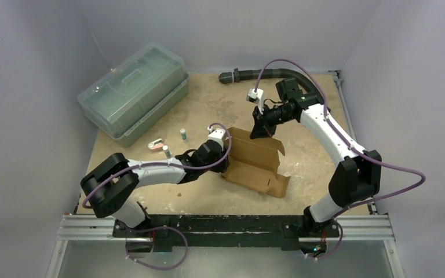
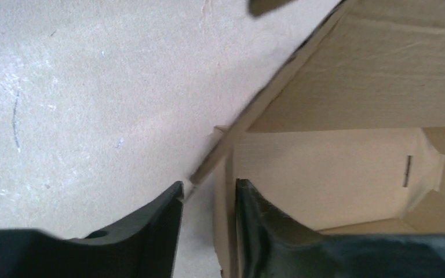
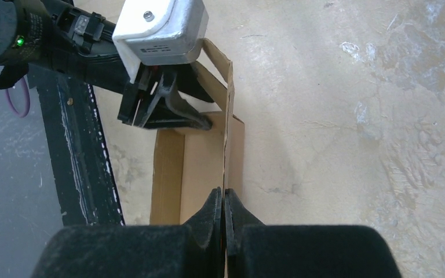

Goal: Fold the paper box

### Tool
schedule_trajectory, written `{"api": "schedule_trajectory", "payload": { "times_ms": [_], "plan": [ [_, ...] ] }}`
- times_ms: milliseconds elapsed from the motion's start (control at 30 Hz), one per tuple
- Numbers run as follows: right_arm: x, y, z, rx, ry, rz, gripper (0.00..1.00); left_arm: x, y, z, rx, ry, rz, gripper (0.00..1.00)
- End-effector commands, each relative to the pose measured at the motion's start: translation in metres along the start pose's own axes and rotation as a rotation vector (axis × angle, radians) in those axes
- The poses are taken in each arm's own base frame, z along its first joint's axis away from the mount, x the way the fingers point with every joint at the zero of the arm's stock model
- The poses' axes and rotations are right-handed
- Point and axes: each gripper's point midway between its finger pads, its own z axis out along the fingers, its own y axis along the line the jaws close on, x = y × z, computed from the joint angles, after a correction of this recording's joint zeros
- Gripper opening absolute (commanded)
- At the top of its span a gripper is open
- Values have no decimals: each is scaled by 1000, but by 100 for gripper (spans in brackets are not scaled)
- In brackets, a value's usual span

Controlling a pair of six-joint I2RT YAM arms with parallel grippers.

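Observation:
The paper box (image 1: 255, 163), a brown cardboard die-cut, stands half formed on the table with its walls up and its flaps loose. My left gripper (image 1: 226, 157) is open at the box's left wall. In the left wrist view that gripper (image 2: 208, 188) straddles the wall's edge, one finger inside the box (image 2: 336, 156) and one outside, with a gap on the outer side. My right gripper (image 1: 262, 132) is shut on the top edge of the back wall. The right wrist view shows this gripper (image 3: 224, 197) pinching the thin cardboard edge of the box (image 3: 200, 168).
A large clear greenish lidded plastic bin (image 1: 133, 92) sits at the back left. A pink object (image 1: 156, 144) and two small vials (image 1: 183, 134) lie left of the box. A black pipe (image 1: 249, 75) runs along the back edge. A metal rail (image 1: 226, 227) bounds the near edge.

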Motion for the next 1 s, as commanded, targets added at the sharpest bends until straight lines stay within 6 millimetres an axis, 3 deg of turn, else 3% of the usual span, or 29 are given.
{"api": "schedule_trajectory", "payload": {
  "times_ms": [0,67,367,467,533,600,667,967],
  "plan": [
    [-5,-1,2,-16,-22,-25,0,-4,5,3,-63,7,4,23],
    [-5,-1,2,-17,-22,-25,0,-2,11,4,-108,21,31,0],
    [-5,0,2,-22,-26,-25,0,0,23,-3,-310,20,182,0],
    [-5,0,3,-24,-27,-25,0,-2,20,-5,-318,22,206,16],
    [-5,0,3,-26,-28,-25,0,-2,19,-4,-316,31,213,21],
    [-5,0,3,-28,-27,-23,0,1,20,-3,-323,45,221,20],
    [-6,0,3,-28,-29,-25,0,6,21,0,-329,62,232,1],
    [-5,0,4,-30,-27,-22,0,7,24,1,-412,59,296,0]
  ]
}}
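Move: Between the left hand's parted fingers stands the box's left end wall, its middle roughly 1 cm to the hand's right and 1 cm below. From that hand, the box floor is centred about 9 cm right, 2 cm back and 4 cm below, and the raised panel some 9 cm right, 6 cm ahead and 7 cm above. From the right hand, holding the panel's top edge, the end wall lies about 8 cm left, 5 cm back and 15 cm below. Shutting on the box's left end wall, the left fingers pinch it while the wrist rolls about 20 degrees, left side rising, so they point more steeply down and the gripper body swings right over the box. Partway they ease slightly open, shift some 1 cm left and down, and close again, keeping the pinch. The right hand stays in place, still holding the raised panel's top edge. ##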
